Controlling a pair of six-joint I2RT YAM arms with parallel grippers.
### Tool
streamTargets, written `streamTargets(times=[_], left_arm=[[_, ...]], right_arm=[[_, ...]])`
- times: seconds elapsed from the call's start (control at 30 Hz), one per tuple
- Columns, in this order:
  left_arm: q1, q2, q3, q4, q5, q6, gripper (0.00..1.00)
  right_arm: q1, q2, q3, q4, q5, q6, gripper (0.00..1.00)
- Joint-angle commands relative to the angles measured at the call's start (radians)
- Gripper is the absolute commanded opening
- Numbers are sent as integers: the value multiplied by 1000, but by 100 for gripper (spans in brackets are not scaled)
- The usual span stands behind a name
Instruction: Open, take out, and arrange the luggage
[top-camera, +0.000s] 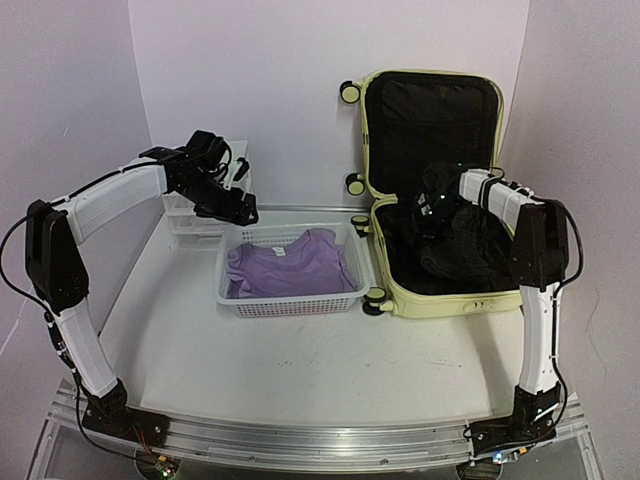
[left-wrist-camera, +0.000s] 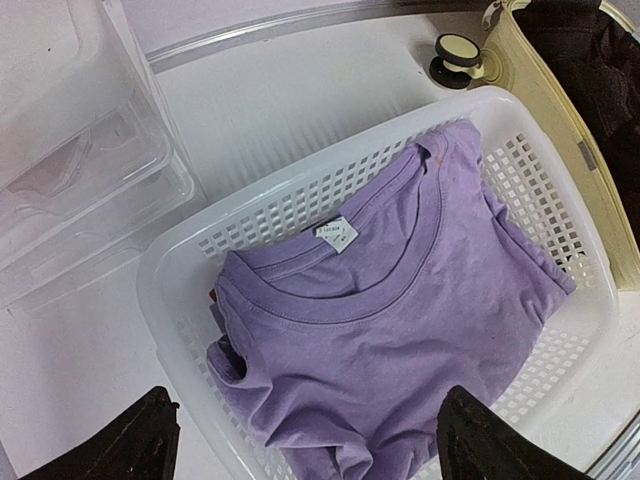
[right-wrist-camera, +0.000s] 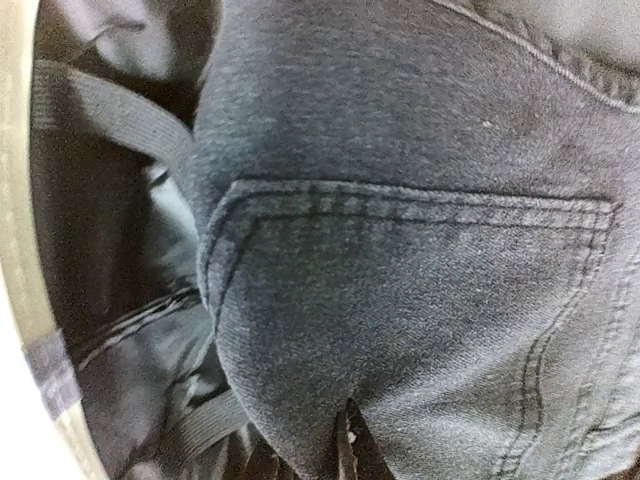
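Note:
The pale yellow luggage (top-camera: 440, 303) lies open at the right of the table, its lid (top-camera: 430, 110) propped up against the back wall and its black lining showing. Dark denim jeans (top-camera: 465, 245) lie in the lower shell. My right gripper (top-camera: 428, 210) reaches down into that shell. In the right wrist view it (right-wrist-camera: 345, 440) is shut on a bunched fold of the jeans (right-wrist-camera: 400, 250), beside the luggage's yellow rim (right-wrist-camera: 15, 200). My left gripper (top-camera: 245, 212) hovers open over the basket's back left corner, and the left wrist view shows nothing between its fingers (left-wrist-camera: 315, 440).
A white mesh basket (top-camera: 290, 300) stands left of the luggage with a folded purple T-shirt (left-wrist-camera: 400, 300) inside. A clear plastic drawer unit (top-camera: 190, 215) sits at the back left. A luggage wheel (left-wrist-camera: 455, 55) lies close to the basket's far corner.

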Motion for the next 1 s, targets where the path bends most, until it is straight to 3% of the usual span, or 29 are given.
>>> streamTargets(times=[0.0,0.33,0.53,0.63,0.73,0.8,0.97], left_arm=[[0,-23,30,-13,-2,-21,90],[0,-46,51,-30,-3,-66,90],[0,-49,-8,-33,-24,-154,89],[30,-123,-125,-19,-77,-309,90],[108,-219,-324,103,56,-432,90],[136,-269,-427,140,119,-434,89],[165,-369,-599,188,114,-367,89]], right_arm=[[-67,-111,-66,46,-276,-7,0],[-187,-236,-132,110,-507,56,0],[-187,-314,-210,266,-670,151,0],[-172,-379,-279,391,-663,203,0],[-133,-426,-319,481,-642,237,0],[-98,-440,-333,527,-629,266,0],[14,-466,-346,607,-552,335,0]])
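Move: My right hand already pinches the dark jeans in the open suitcase. The basket they are bound for lies about 33 cm to its left, 7 cm nearer me and 5 cm lower, with the purple shirt inside. The suitcase's lower half is centred some 8 cm right and 4 cm back; its near wheel sits 11 cm left and 14 cm back. From my left hand, the basket is about 10 cm right, 2 cm back and 18 cm below. I keep my right-hand pinch on the jeans, ease a couple of centimetres right and back, then haul them up about 12 cm, swinging left over the second half while my wrist rolls some 40 degrees so the fingers swing out to the left. Late on, my open left hand pulls away from the basket, left, down and back, turning counter-clockwise. ##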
